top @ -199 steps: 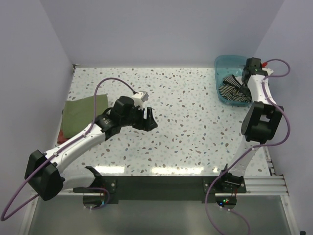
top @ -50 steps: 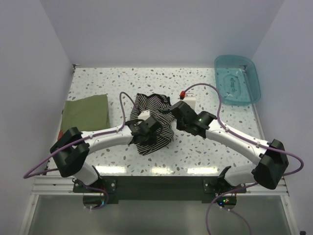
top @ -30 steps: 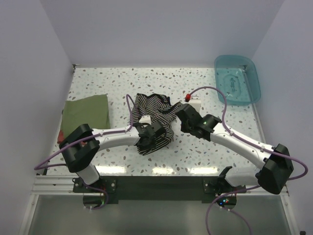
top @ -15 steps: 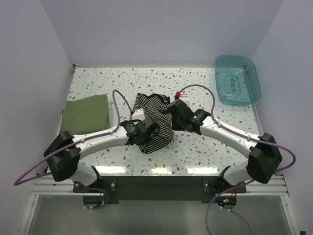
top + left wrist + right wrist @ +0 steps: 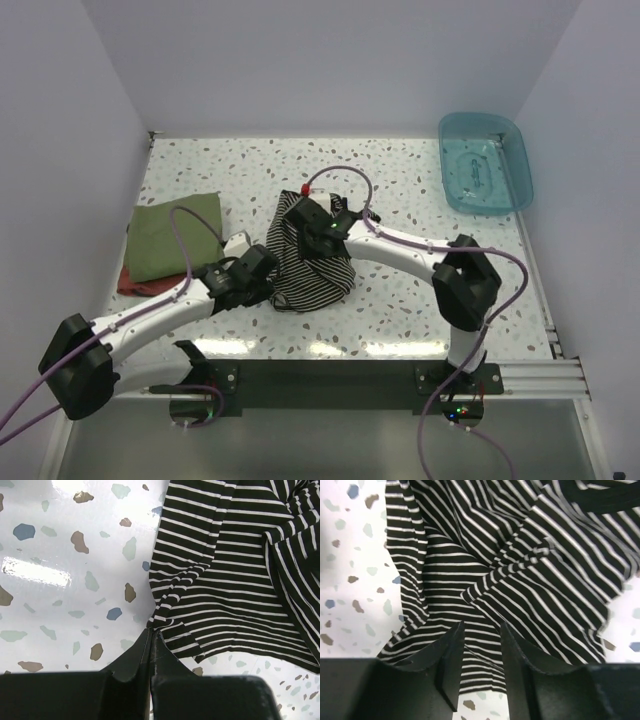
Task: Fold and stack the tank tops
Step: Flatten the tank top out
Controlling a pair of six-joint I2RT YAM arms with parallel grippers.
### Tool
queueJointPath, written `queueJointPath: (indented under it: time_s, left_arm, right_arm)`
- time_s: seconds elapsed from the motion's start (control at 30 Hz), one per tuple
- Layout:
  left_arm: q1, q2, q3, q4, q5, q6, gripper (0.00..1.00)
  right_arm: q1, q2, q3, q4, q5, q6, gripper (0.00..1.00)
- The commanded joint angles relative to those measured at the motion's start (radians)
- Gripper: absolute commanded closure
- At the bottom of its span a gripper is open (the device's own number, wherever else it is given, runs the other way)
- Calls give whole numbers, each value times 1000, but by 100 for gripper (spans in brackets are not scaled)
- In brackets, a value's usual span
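The striped tank top (image 5: 318,272) lies crumpled in the middle of the table. My left gripper (image 5: 271,281) is at its left edge, and in the left wrist view that gripper (image 5: 151,631) is shut on a corner of the striped tank top (image 5: 225,570). From the right, my right gripper (image 5: 320,238) hangs over the heap. In the right wrist view it (image 5: 481,629) is open, with folds of the striped tank top (image 5: 485,570) below it and nothing pinched. The olive-green tank top (image 5: 172,238) lies folded at the left.
An empty teal tub (image 5: 487,175) stands at the back right corner. A red-brown scrap (image 5: 128,283) shows under the near edge of the olive-green top. Walls close in the table on the left, back and right.
My left gripper has shut on the striped top's edge and drawn back to the left. My right arm has swung left over the heap and its jaws have narrowed.
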Motion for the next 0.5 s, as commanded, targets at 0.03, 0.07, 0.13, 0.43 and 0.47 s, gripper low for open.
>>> queueJointPath:
  time_s: [0.03,0.07,0.13,0.43,0.47]
  left_arm:
    - [13,-76,-33,37,7,9,100]
    - [11,-81,-39,37,8,11,100]
    - [15,-90,-51,39,16,12,100]
    - [16,-121,-69,50,20,28,100]
    - [16,-121,-68,50,21,29,100]
  right_arm:
    - [21,95,93,-14,36,42,55]
    - [24,109,105,-27,45,50,53]
    - [25,148,140,-47,66,64,50]
    - [25,196,139,-70,152,133,42]
    - [25,201,140,-70,164,141,41]
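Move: The doubled-over ridge of the striped tank top lies about 4 cm ahead of the right gripper, level with it sideways, and some 8 cm below. From that same gripper, the bottom hem runs about 6 cm back and 1 cm to the right, while the corner held by the left gripper is roughly 7 cm back and 9 cm to the left. Seen from the left gripper, the ridge is about 11 cm ahead and 9 cm to the right. Lower the right gripper about 5 cm towards the folded ridge, slowing as it gets close; let it drift a couple of centimetres left at first, then ease it slightly back to the right. Spread its fingers from partly open to plainly wider on the way. Keep the left gripper shut on the lower-left corner, easing back barely 1 cm. ##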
